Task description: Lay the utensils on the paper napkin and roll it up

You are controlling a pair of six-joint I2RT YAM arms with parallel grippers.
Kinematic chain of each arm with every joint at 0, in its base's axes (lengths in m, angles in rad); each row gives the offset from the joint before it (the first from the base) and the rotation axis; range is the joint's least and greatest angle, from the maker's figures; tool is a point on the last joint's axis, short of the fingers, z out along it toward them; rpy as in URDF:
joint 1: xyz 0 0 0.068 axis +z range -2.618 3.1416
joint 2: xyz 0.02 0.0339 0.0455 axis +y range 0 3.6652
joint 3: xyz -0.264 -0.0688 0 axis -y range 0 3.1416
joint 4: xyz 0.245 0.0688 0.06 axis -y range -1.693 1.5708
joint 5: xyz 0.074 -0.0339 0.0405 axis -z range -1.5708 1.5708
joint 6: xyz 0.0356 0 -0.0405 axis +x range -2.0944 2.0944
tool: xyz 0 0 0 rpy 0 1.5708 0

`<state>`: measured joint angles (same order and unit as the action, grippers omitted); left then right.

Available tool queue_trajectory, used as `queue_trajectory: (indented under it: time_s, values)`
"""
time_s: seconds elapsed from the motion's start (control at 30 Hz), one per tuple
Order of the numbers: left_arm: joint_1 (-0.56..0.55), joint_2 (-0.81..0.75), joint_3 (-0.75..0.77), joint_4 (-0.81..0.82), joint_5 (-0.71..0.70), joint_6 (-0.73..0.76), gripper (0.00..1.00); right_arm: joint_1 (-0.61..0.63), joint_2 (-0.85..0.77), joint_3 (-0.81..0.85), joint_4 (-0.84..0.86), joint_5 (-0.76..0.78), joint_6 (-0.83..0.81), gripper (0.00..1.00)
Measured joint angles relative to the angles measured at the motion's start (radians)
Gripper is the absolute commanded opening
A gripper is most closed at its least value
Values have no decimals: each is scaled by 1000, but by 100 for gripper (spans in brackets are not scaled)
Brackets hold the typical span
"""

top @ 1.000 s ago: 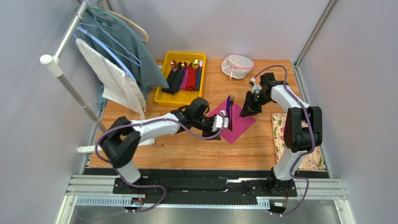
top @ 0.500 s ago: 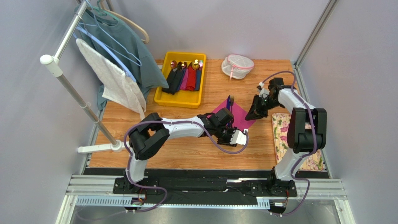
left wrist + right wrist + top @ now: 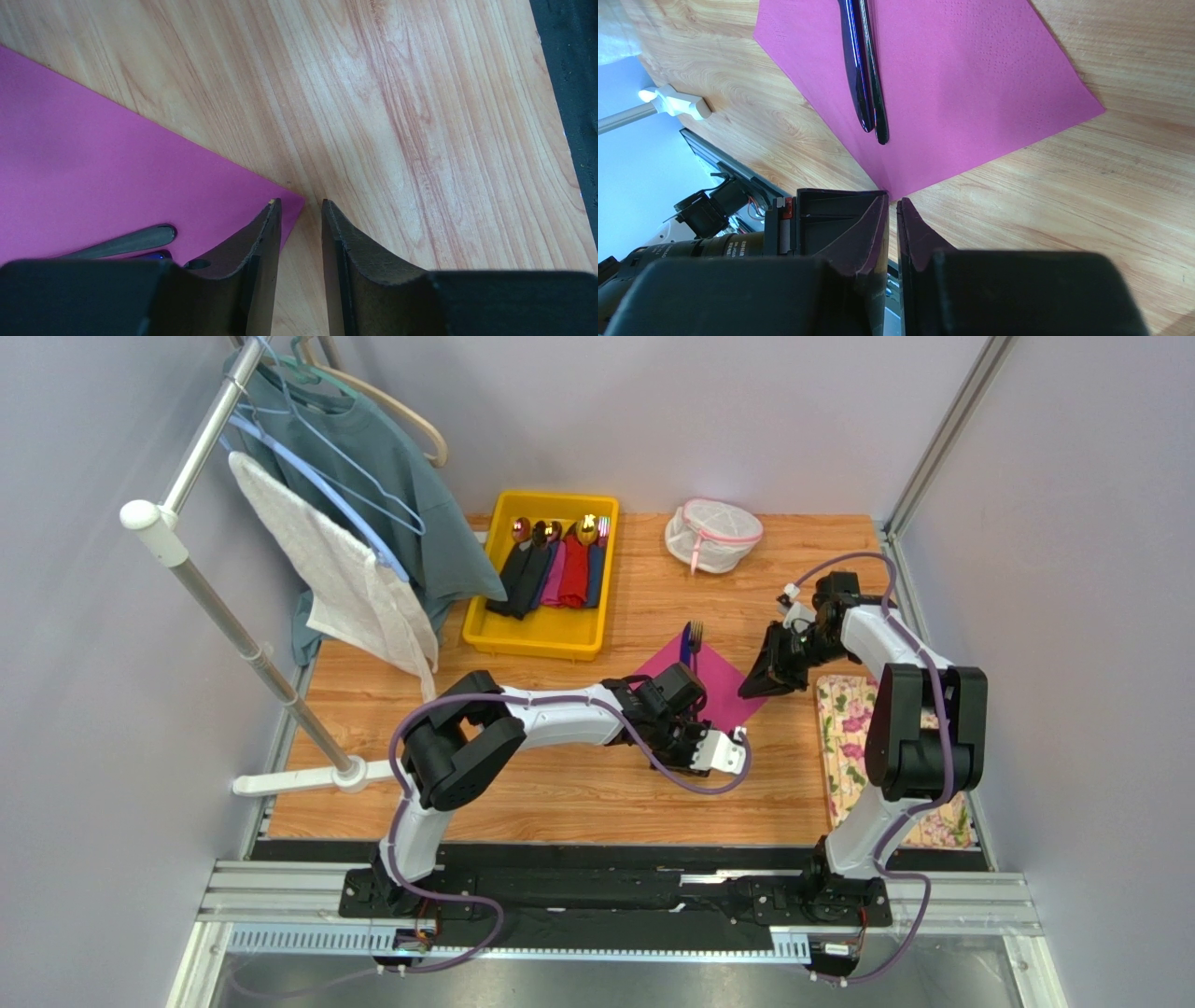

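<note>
The magenta paper napkin (image 3: 723,679) lies flat on the wooden table like a diamond. Two dark utensils (image 3: 692,647) lie side by side on it, fork tines toward the back. In the left wrist view their handle ends (image 3: 130,241) rest on the napkin (image 3: 105,161). My left gripper (image 3: 706,753) is at the napkin's near corner. It stands open by a narrow gap (image 3: 300,203), one finger over the corner and the paper's tip between. My right gripper (image 3: 765,679) sits at the right corner, shut (image 3: 893,198), its tips just at the paper's (image 3: 948,77) point. The utensils (image 3: 864,70) lie beyond.
A yellow tray (image 3: 491,630) of sleeved cutlery (image 3: 561,567) stands at the back left. A white mesh pouch (image 3: 713,535) sits at the back. A floral cloth (image 3: 842,721) lies right of the right gripper. A clothes rack (image 3: 211,602) with garments stands on the left.
My left arm came down at the napkin's near corner, its jaws narrowing. My right gripper shifted slightly rightward at the napkin's right corner.
</note>
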<state>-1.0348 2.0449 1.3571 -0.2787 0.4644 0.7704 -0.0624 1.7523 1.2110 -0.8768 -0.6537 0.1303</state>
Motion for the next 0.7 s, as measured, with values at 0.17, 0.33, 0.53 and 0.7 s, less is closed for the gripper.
queue_trajectory:
  time_s: [0.17, 0.33, 0.53, 0.7]
  values:
    - [0, 12, 26, -40, 5, -2, 26, 0, 0, 0, 0, -7, 0, 12]
    - [0, 32, 60, -71, 6, -9, 12, 0, 0, 0, 0, -12, 0, 11]
    - [0, 39, 71, -71, 2, -32, 0, 0, 0, 0, 0, -21, 0, 10]
    - [0, 34, 61, -65, 16, -32, 0, 0, 0, 0, 1, -32, 0, 9]
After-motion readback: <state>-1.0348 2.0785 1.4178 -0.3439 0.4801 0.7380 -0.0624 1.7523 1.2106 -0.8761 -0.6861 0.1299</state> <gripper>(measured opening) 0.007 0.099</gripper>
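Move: The napkin's near corner lies right at the left hand's fingertips, between its part-open fingers and about 1 cm below the hand point. From that hand the fork's middle is about 14 cm straight ahead, and the knife's is also 14 cm ahead and 2 cm to the left, both flat on the napkin. From the right hand, hovering over the napkin's right side, the same corner is some 9 cm back, 6 cm left and 7 cm below. The napkin's near corner is closed on by the left hand, which stays put just above the table, slipping less than half a centimetre to the right. Its part-open fingers draw fully together, pointing down and to the right, until the tips meet on the corner and pinch it; the wrist hardly turns. ##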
